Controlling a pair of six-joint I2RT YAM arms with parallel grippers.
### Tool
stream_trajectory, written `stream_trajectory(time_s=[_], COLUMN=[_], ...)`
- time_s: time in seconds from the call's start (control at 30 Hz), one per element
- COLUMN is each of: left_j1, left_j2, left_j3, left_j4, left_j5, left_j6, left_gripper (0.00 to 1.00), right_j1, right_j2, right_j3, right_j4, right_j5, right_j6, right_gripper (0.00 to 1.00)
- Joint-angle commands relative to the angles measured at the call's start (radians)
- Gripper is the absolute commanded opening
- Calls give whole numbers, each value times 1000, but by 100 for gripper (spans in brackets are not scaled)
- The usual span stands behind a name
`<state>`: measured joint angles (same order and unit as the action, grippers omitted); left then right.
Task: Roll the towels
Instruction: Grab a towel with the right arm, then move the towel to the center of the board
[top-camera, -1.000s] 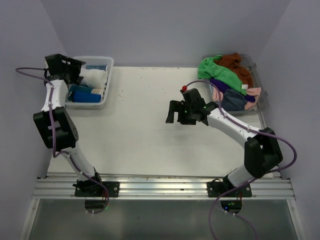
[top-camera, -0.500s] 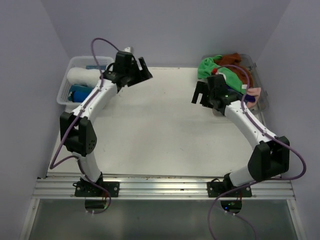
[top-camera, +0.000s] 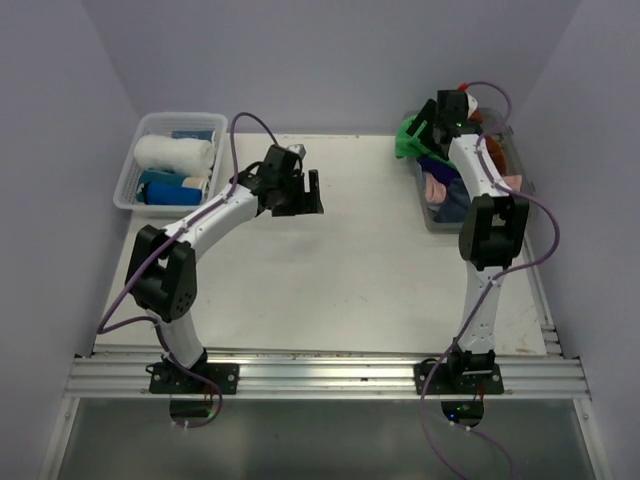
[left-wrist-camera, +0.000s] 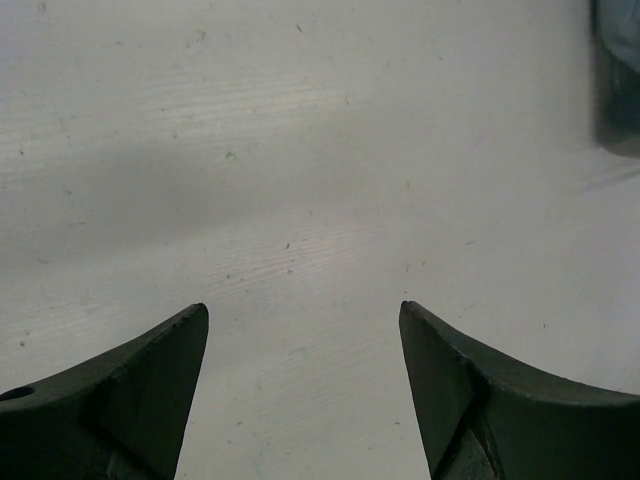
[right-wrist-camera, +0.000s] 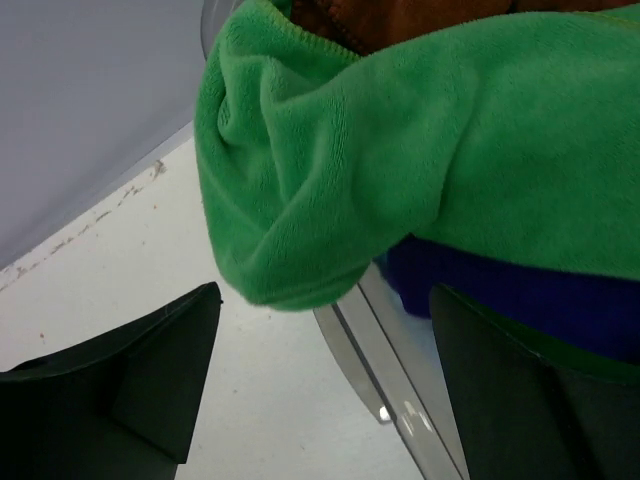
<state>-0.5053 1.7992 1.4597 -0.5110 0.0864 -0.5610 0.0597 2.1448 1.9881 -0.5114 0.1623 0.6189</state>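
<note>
Loose towels are heaped in the clear tub (top-camera: 526, 192) at the back right: a bright green towel (top-camera: 408, 135) drapes over its far-left rim, with purple, pink (top-camera: 437, 188) and rust-brown ones around it. My right gripper (top-camera: 428, 118) hovers over that corner, open. In the right wrist view the green towel (right-wrist-camera: 380, 150) hangs just ahead of the right gripper (right-wrist-camera: 325, 290), above the purple towel (right-wrist-camera: 500, 290) and the tub rim (right-wrist-camera: 370, 350); nothing is gripped. My left gripper (top-camera: 305, 190) is open over bare tabletop, and the left wrist view shows the left gripper (left-wrist-camera: 302, 305) empty.
A white slotted basket (top-camera: 125, 185) at the back left holds a rolled white towel (top-camera: 175, 152) and a rolled blue towel (top-camera: 165, 188). Grey walls close in the table on three sides. The arm bases stand on a rail at the near edge.
The left arm swung from the basket out over the middle of the table. The right arm swung from the table's middle back to the tub, ending at the green towel.
</note>
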Motion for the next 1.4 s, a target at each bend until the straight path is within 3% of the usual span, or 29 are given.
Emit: stream_trajectory(time_s=[0.0,0.1,0.23,0.27,0.37,0.4,0.73,0.87,1.03,1.37], left_j1=[1,1,1,1,1,2,60,203,295,456], left_j2=[-83,-81,-81,-83,-87,-90,-147,-230,-310,-376], left_j3=[-25,-42,-62,-65,-78,-79,-13,-33,-10,36], left_j4=[17,17,17,17,22,23,-23,-14,-61,-130], left_j5=[12,27,32,32,32,30,88,197,202,196], left_j6=[33,36,35,33,32,32,61,72,104,130], left_gripper=[81,80,80,80,80,80,82,83,84,86], right_j1=[-29,-49,-55,-55,-55,-55,-55,-55,-40,195], right_j2=[127,219,221,190,69,31,-400,-491,-601,-781], right_j3=[240,311,264,250,126,95,-121,-176,-232,-388], right_j4=[-65,-52,23,45,101,122,182,168,174,143], right_j5=[-64,-98,-133,-133,-133,-132,-228,-273,-340,-380], right_j6=[39,67,108,111,113,105,12,-30,-56,-125], right_gripper=[87,74,45,28,7,5,6,7,5,4])
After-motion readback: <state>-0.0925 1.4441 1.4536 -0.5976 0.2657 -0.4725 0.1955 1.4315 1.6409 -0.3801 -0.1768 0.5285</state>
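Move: Just ahead of the open right fingers, some 4 cm out, about 3 cm to their right and 6 cm below, lies the green towel, draped over the bin's left rim. The brown towel is roughly 6 cm ahead, 12 cm right and 7 cm below the right hand; the purple towel about 4 cm back, 5 cm right and 10 cm below. From the left hand the green towel lies some 23 cm ahead, 31 cm right and slightly lower. Dipping about 5 cm forward and down into the green towel's left part, the right hand shuts its fingers on the cloth, then lifts it steeply by some 30 cm while drawing back and finally swinging left, the fingers tipping upward and turning counter-clockwise. The empty left hand, still open, eases slightly back, then rises and goes left towards the white bin. ##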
